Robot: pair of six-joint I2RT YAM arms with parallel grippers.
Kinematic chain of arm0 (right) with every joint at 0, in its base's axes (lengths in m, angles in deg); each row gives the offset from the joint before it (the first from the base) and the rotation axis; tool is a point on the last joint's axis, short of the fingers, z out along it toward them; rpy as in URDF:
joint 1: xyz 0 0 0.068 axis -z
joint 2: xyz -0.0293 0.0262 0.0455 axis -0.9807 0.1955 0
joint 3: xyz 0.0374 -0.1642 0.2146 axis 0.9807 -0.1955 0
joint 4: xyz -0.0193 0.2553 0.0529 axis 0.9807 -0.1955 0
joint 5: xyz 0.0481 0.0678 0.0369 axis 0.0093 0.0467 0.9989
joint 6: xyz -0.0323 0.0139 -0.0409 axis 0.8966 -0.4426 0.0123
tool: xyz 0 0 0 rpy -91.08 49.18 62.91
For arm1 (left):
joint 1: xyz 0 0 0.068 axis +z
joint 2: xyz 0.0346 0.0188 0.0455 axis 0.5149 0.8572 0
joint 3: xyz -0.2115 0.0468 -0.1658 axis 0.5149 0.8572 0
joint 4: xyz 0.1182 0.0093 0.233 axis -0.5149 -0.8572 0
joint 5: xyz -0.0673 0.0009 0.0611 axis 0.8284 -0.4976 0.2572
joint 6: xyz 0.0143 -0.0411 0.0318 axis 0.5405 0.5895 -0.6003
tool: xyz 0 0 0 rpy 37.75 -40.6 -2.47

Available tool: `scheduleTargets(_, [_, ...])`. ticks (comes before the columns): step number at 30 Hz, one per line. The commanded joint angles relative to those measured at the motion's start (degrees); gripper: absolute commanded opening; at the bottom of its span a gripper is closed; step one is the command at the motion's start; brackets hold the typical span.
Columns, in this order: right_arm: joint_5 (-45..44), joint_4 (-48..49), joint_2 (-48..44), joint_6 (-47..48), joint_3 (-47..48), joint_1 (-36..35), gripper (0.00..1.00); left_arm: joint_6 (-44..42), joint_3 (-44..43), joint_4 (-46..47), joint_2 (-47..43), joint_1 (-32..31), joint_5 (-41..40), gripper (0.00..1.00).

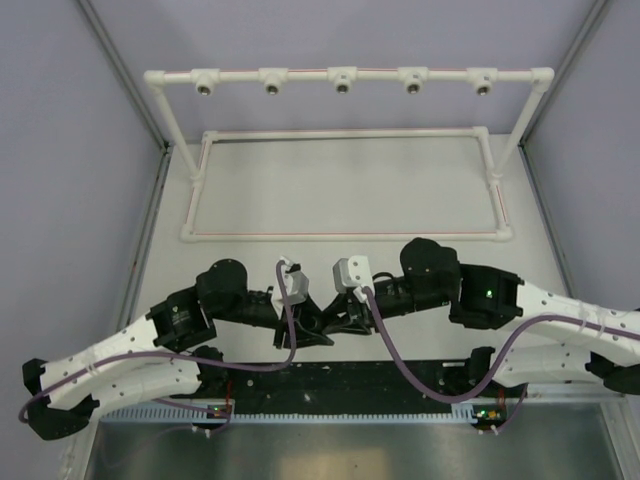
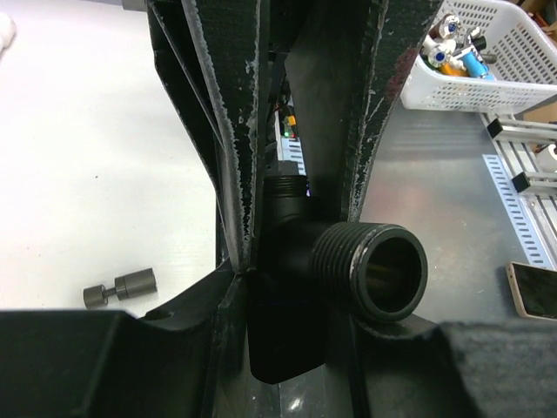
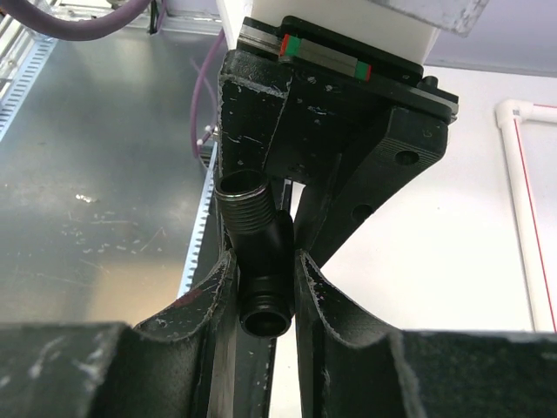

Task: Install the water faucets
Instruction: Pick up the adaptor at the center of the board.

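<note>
One black water faucet [image 2: 300, 252], a T-shaped body with threaded ends, hangs between both grippers near the table's front middle. My left gripper [image 2: 291, 296] is shut on its lower body, and a threaded mouth [image 2: 383, 272] points towards the camera. My right gripper [image 3: 264, 261] is shut on the same faucet [image 3: 261, 252], its pads [image 3: 309, 287] pressing both sides just above the smooth open end. In the top view the two grippers [image 1: 310, 318] [image 1: 342, 310] meet tip to tip and hide the faucet. A small grey dumbbell-shaped piece [image 2: 122, 287] lies on the white table near its front middle.
The white pipe frame [image 1: 345, 75] with several round sockets stands at the back, over a rectangular pipe base [image 1: 345, 235]. A white basket [image 2: 492, 65] of small parts sits on the metal surface at the right. A flat phone-like object [image 2: 535, 292] lies nearby.
</note>
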Motion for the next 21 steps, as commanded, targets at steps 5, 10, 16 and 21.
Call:
scheduleTargets(5, [-1.1, 2.4, 2.3, -3.3, 2.8, -0.4, 0.00, -2.8, -2.0, 3.6, 1.5, -0.2, -3.8, 0.00])
scheduleTargets(10, [-2.1, 4.2, 0.7, -2.0, 2.0, -0.4, 0.40, -3.1, -0.7, 5.3, 1.0, -0.1, -5.0, 0.00])
scheduleTargets(16, [-10.2, 17.6, -10.0, -5.1, -7.1, -0.4, 0.69, -4.4, 7.3, 8.9, -6.4, -0.1, -12.7, 0.00])
scheduleTargets(21, [-31.3, 23.8, -14.4, -16.8, -13.3, -0.4, 0.61, -3.3, 12.3, 7.7, -13.5, -0.1, -23.2, 0.00])
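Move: The black tee is between the two hands, held by both, its middle 1 cm to the right hand's left and 2 cm to the left hand's right. The adaptor lies on the board, from the right hand about 10 cm ahead, 6 cm right and 28 cm below; from the left hand about 10 ahead, 6 right, 25 below. The frame's near white pipe runs some 35 cm straight ahead of the right hand, at board level. The black tee stays pinched in the left hand, while the right fingers, still shut on it at first as both hands ease down a centimetre, open wide and let go. The right hand then backs off empty, about 5 cm up, forward and to the right, its fingers tipping up and swinging clockwise. The left hand carries the tee down 4 cm and forward 3, a little left, turning counter-clockwise. ##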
